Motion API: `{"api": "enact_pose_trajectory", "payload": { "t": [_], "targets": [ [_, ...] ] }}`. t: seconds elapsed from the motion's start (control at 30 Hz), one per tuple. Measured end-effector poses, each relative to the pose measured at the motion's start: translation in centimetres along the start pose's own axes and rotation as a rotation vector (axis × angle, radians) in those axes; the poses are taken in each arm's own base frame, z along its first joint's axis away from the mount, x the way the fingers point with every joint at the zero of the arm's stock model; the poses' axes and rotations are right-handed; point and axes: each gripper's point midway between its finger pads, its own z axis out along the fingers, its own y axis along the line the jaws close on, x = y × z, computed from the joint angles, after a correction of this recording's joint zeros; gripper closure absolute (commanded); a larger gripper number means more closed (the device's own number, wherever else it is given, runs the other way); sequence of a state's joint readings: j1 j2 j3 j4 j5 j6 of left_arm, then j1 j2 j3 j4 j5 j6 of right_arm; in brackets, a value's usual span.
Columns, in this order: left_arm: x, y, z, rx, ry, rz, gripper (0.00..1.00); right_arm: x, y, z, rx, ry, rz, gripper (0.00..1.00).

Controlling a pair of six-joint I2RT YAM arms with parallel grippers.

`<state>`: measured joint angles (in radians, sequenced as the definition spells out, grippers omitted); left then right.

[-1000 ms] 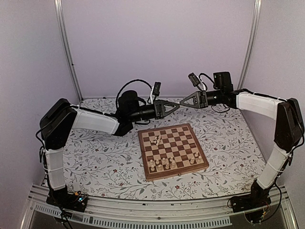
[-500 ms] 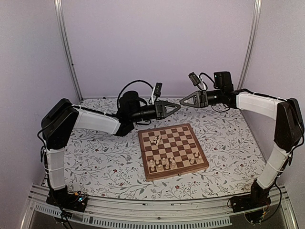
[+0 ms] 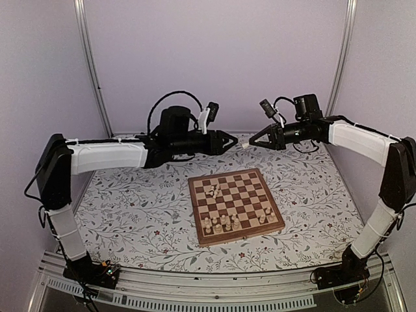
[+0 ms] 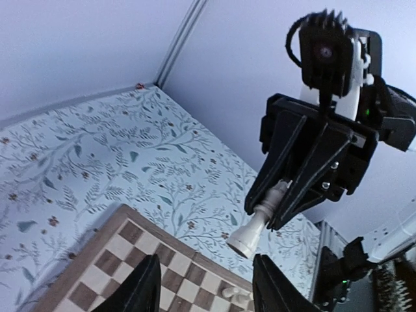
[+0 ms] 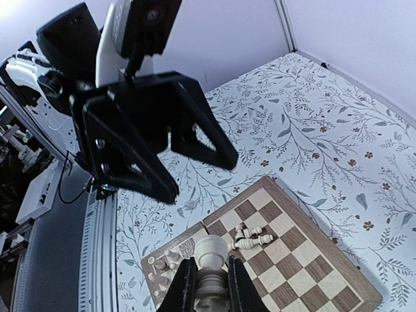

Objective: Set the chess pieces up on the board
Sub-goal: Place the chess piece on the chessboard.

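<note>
A pale chess piece (image 5: 211, 259) is clamped sideways between the fingers of my right gripper (image 5: 211, 289), which is shut on its stem. In the left wrist view that chess piece (image 4: 259, 224) sticks out of the right gripper (image 4: 286, 201) base-first, towards my left gripper (image 4: 205, 292), which stands open and empty just below it. From above, the left gripper (image 3: 233, 139) and right gripper (image 3: 251, 143) meet tip to tip in the air beyond the board (image 3: 257, 229). Several chess pieces (image 3: 221, 224) stand along its near rows. A few chess pieces (image 3: 213, 190) lie toppled near its far left corner.
The board lies on a floral-patterned tabletop (image 3: 130, 208). Pale walls with two metal posts (image 3: 91, 71) close in the back and sides. Both arm bases sit on a metal rail (image 3: 195, 286) at the near edge.
My left arm has drawn back a little, and its jaws have opened. The right gripper has closed tighter on the chess piece. The pieces on the board have not moved.
</note>
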<state>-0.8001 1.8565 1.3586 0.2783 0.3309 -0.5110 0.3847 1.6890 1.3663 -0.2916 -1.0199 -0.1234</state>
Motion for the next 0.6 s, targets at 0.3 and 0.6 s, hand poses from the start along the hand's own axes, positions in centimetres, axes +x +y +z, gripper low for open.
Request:
{"api": "enact_pose_trajectory", "payload": {
  "t": [0.3, 0.6],
  "targets": [
    [-7.3, 4.4, -8.7, -0.587, -0.118, 0.382, 0.01, 2.7, 2.5, -2.5, 0.165, 0.162, -0.319, 0.92],
    [-5.2, 9.1, -14.2, -0.873, -0.115, 0.476, 0.01, 14.0, 5.7, 0.2, 0.082, 0.533, -0.41, 0.92]
  ]
}}
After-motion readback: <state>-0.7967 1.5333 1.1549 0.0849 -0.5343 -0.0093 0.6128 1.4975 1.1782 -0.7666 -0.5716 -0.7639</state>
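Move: The right hand already holds the chess piece. It is bound for the gap in the rows at the board's near edge, some 18 cm back, hardly to either side and about 22 cm lower. The eight set-up pieces stand roughly 10 cm left and 17 cm back of this hand, the right-hand trio 5 cm right and 16 cm back, the lying pieces 14 cm left and 3 cm back, all on the board. From the empty left hand, the gap is about 18 cm back, 6 cm right, 21 cm lower. Still pinching the chess piece, the right hand lifts a touch, then swings back about 11 cm and down about 10 cm towards the near right part of the board, tipping its fingers some 30 degrees further down. The left hand, already clear of the piece, withdraws about 17 cm to the left, rising and then sinking a little, turns counter-clockwise to face more forward and opens wide. ##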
